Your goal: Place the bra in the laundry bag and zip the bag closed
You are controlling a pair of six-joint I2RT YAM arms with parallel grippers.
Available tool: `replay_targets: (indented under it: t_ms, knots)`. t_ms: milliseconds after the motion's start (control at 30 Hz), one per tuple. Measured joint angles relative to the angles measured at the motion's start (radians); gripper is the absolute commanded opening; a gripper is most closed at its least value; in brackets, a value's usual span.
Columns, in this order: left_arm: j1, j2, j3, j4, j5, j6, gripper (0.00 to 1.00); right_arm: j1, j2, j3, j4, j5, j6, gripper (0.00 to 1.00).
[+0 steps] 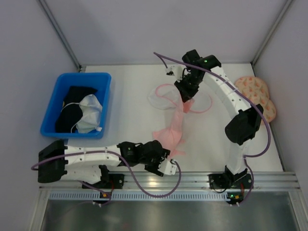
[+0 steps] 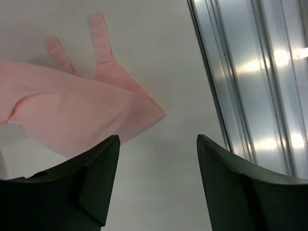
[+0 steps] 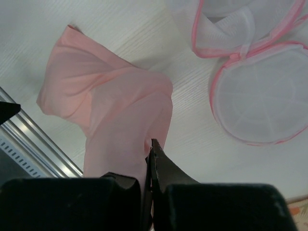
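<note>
The light-pink bra (image 1: 174,130) hangs stretched from my right gripper (image 1: 186,102), which is shut on its upper end; its lower part rests on the white table. In the right wrist view the bra (image 3: 110,106) drapes from the shut right gripper (image 3: 150,144). The laundry bag (image 1: 159,96), white mesh with pink zipper edging, lies open and flat just behind the bra; the right wrist view shows the laundry bag (image 3: 260,96) to the right. My left gripper (image 1: 166,158) is open beside the bra's lower corner. In the left wrist view the left gripper (image 2: 159,144) holds nothing, with the bra (image 2: 72,115) by its left finger.
A blue bin (image 1: 55,98) with black and white garments stands at the left. A peach speckled item (image 1: 257,91) lies by the right wall. A metal rail (image 1: 192,179) runs along the table's near edge, also seen as the rail (image 2: 255,86) right of my left gripper.
</note>
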Motion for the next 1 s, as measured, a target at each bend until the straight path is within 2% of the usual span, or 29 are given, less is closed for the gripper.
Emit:
replay_targets:
  t_ms: [167, 400, 467, 500, 533, 633, 733, 1000]
  knots:
    - [0.001, 0.122, -0.015, 0.157, -0.045, 0.102, 0.58, 0.0, -0.012, -0.043, 0.0, -0.021, -0.003, 0.0]
    - [0.002, 0.235, -0.033, 0.228, -0.061, 0.2, 0.37, 0.0, -0.026, -0.1, -0.001, -0.025, -0.003, 0.0]
    - [0.002, 0.24, -0.034, 0.241, -0.059, 0.211, 0.2, 0.0, -0.039, -0.116, 0.0, -0.026, -0.003, 0.0]
    - [0.002, 0.246, -0.034, 0.245, -0.06, 0.217, 0.06, 0.0, -0.046, -0.126, 0.0, -0.027, -0.003, 0.0]
    - [0.002, 0.252, -0.034, 0.245, -0.06, 0.213, 0.0, 0.0, -0.054, -0.134, 0.0, -0.029, -0.003, 0.0]
    - [0.003, 0.262, -0.019, 0.225, -0.064, 0.192, 0.0, -0.003, -0.086, -0.171, 0.0, -0.032, -0.005, 0.0]
    - [0.004, 0.231, 0.043, 0.129, -0.05, 0.108, 0.0, -0.012, -0.126, -0.222, 0.0, -0.031, -0.014, 0.0]
    - [0.016, -0.084, 0.267, -0.046, 0.058, -0.153, 0.0, -0.069, -0.291, -0.385, 0.026, -0.04, -0.031, 0.0]
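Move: The bra hangs from my shut right fingers. Its loose end lies about 5 cm ahead of my open left hand, 4 cm to its right and 6 cm below. From my right hand that end is some 14 cm back, 5 cm left and 19 cm below. The laundry bag lies about 28 cm ahead and 8 cm right of my left hand, roughly 7 cm ahead, 2 cm left and 19 cm below my right. I sink my left hand about 5 cm, easing forward and right towards the bra's loose end, and shut its fingers fully low over the table. Then I lift it fast, some 17 cm, drifting right and back while the fingers tilt up to point more to the right. My right hand keeps its pinch and draws the bra back and right about 8 cm, away from the bag, dipping slightly. ##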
